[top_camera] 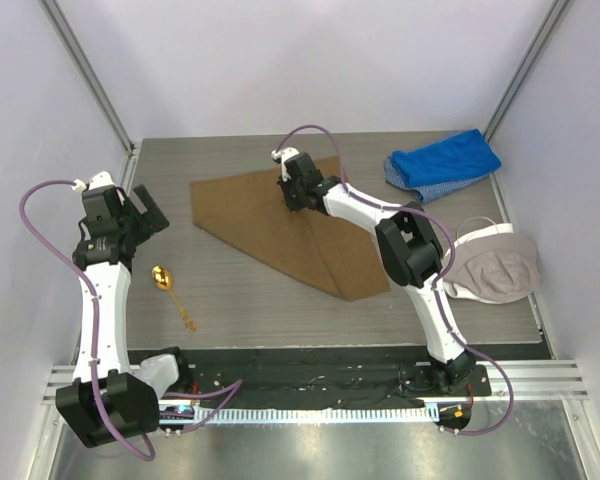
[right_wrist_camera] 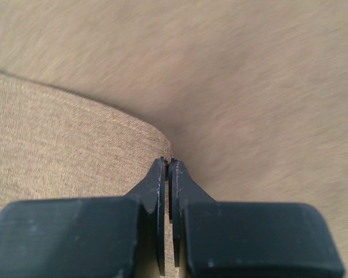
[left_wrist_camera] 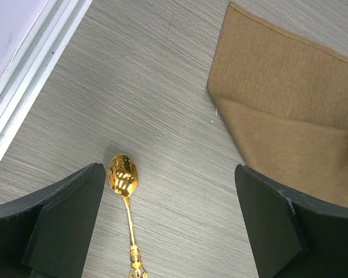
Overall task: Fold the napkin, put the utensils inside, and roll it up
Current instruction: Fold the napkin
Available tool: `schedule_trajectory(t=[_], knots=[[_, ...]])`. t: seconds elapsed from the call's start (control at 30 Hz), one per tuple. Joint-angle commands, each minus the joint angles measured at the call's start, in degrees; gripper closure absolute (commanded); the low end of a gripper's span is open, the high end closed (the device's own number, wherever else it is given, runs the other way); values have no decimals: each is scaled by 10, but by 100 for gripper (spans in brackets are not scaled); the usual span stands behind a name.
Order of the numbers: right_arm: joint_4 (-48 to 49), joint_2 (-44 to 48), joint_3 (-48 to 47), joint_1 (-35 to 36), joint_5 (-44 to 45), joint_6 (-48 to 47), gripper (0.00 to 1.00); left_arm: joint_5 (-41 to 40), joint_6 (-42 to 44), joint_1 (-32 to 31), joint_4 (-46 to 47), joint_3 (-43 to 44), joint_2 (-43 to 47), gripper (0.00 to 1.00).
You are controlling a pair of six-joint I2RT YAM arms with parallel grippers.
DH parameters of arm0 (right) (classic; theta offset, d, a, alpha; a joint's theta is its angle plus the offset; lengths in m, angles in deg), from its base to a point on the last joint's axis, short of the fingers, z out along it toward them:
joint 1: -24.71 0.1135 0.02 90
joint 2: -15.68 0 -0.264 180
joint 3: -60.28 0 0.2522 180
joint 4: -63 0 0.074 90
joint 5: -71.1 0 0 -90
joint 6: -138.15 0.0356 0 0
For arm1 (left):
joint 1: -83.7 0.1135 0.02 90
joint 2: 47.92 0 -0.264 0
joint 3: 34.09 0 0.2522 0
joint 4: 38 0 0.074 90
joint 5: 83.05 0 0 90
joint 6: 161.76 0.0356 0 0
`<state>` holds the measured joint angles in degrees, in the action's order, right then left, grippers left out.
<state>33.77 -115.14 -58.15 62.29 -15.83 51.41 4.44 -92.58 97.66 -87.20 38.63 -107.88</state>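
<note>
The tan-brown napkin (top_camera: pixel 280 235) lies on the grey table, one part folded over into a slanted shape. My right gripper (top_camera: pixel 294 187) is over its far middle and is shut on a corner of the folded layer; the right wrist view shows the jaws (right_wrist_camera: pixel 167 162) pinched together on the napkin (right_wrist_camera: pixel 75 145) edge. The gold spoon (top_camera: pixel 175 298) lies left of the napkin, bowl pointing away. My left gripper (top_camera: pixel 145 212) hovers open beyond the spoon. In the left wrist view the spoon (left_wrist_camera: pixel 123 176) sits just inside the left finger (left_wrist_camera: pixel 69 220), and the napkin (left_wrist_camera: pixel 290 116) is at the upper right.
A crumpled blue cloth (top_camera: pixel 442 165) lies at the far right corner. A beige-and-white cap-like item (top_camera: pixel 495 265) rests by the right wall, next to the right arm's elbow. White walls close in the table on three sides.
</note>
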Motion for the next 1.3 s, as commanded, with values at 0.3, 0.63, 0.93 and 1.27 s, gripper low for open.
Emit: schedule_trajectory(t=[0.3,0.63,0.93,1.27], knots=[[23,-61,-133,-73,40,-21,99,6,-5,2,20,-2,-10,0],[22,-109,-210,-102,69,-30,99,4,-5,2,20,-2,-13,0],[23,-134,-249,-118,84,-42,99,6,-5,1,21,-3,-13,0],[25,-145,-262,-131,99,-47,99,7,-5,0,20,-2,-14,0]])
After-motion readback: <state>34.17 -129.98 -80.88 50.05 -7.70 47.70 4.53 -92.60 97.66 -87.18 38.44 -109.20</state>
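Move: My right hand still pinches the napkin's near-left corner just above the cloth; the napkin's far-right corner, where I'm taking it, lies about 19 cm ahead, 14 cm to the right and some 4 cm below. The napkin's far-left corner is roughly 10 cm ahead and 28 cm left, its near-right corner about 25 cm back and 26 cm right, and the blue towel about 17 cm ahead and 47 cm right. From my idle left hand the far-right corner lies some 36 cm ahead and 55 cm right, 20 cm down. My right hand keeps its shut grip on the corner and draws it low over the napkin, forward about 14 cm and to the right about 10 cm, towards the far-right corner. I ease off as I near it, stay within a couple of centimetres of the same height, turn clockwise some 15 degrees and tip the fingers slightly more outward. ##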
